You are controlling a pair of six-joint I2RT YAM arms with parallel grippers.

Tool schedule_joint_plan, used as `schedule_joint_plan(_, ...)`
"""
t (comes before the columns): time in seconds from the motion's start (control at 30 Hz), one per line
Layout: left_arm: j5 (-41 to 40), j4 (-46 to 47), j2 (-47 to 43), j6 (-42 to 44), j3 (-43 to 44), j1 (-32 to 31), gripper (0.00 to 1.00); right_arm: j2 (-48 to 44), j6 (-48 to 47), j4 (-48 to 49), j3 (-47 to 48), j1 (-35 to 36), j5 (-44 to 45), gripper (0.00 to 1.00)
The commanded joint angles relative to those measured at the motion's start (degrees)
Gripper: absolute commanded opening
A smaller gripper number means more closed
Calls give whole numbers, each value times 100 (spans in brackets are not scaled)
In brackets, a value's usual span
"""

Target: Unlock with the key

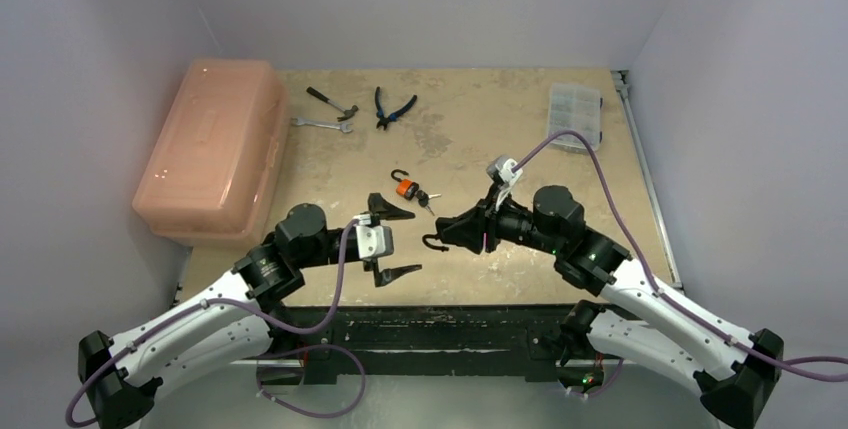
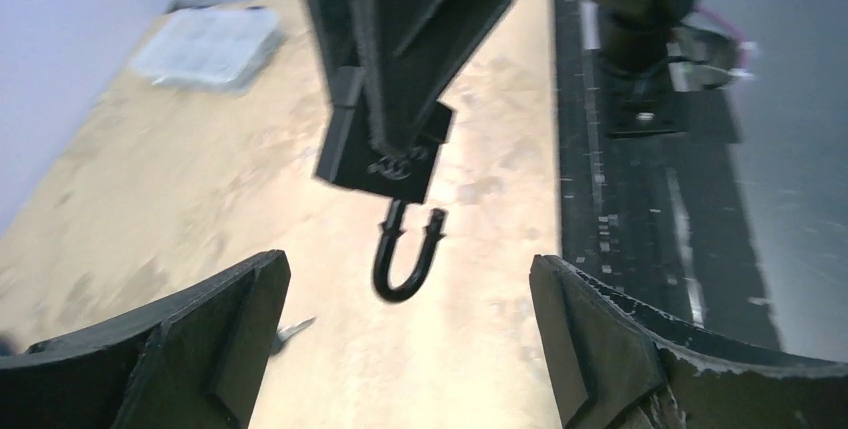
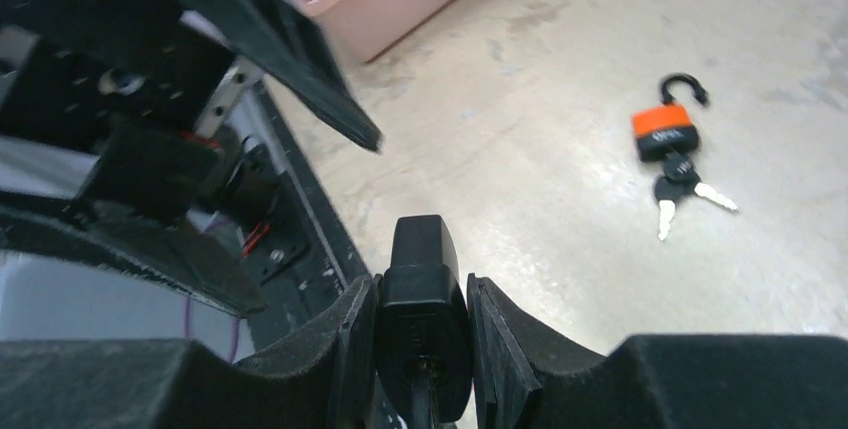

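Observation:
My right gripper (image 1: 447, 232) is shut on the body of a black padlock (image 3: 420, 249), held above the table near its front edge. The lock's black shackle (image 2: 405, 264) hangs below the body with one end free. Something dark sticks out of the keyhole (image 3: 421, 389); I cannot tell whether it is the key. My left gripper (image 1: 394, 241) faces the lock from the left, open wide with nothing between its fingers (image 2: 215, 334). An orange padlock (image 1: 405, 189) with its shackle open lies on the table just beyond, with a bunch of keys (image 3: 680, 194) attached.
A pink plastic box (image 1: 210, 149) fills the left side. A hammer (image 1: 333, 102), wrench (image 1: 322, 124) and pliers (image 1: 393, 107) lie at the back. A clear organiser case (image 1: 575, 114) sits at the back right. A black rail (image 1: 440, 324) borders the front edge.

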Motion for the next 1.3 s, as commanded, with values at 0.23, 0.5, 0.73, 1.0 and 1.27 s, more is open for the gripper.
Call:
schedule_joint_plan(0.23,-3403,891,-554,-520,-611,47,98,572,1856,1774,-594,-573,1726,0)
schedule_joint_plan(0.5,-3681,1079,-578,-671,-869,46,96,1807,2390,2911,-746,-1539,1158,0)
schedule_joint_plan(0.73,-3657,971,-544,-648,-882,47,96,3024,2596,3658,-377,-1826,1017,0)
schedule_joint_plan(1.0,-3666,884,-517,-550,-879,52,96,4470,3285,4996,-18,-2409,282,0)
schedule_joint_plan(1.27,-3710,879,-578,-502,-905,59,96,5647,3752,5773,400,-2598,-111,0)
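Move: The right hand holds the opened black padlock by its body. The bare patch of table it is bound for lies about 24 cm ahead, 4 cm to its right and 23 cm below. The orange padlock lies about 22 cm ahead of the hand and 10 cm to its left, the keys about 19 cm ahead and 6 cm left, both at table height. From the empty left hand the patch is about 27 cm ahead, 11 cm right and 22 cm below. Keeping its grip on the black padlock, the right hand swings some 23 cm forward and sinks about 17 cm, drifting slightly right, towards the table just right of the orange padlock. Its fingers turn about 35 degrees clockwise and tip downward. The left hand, still wide open, moves about 10 cm forward and left, turning a similar amount counter-clockwise, then waits. ##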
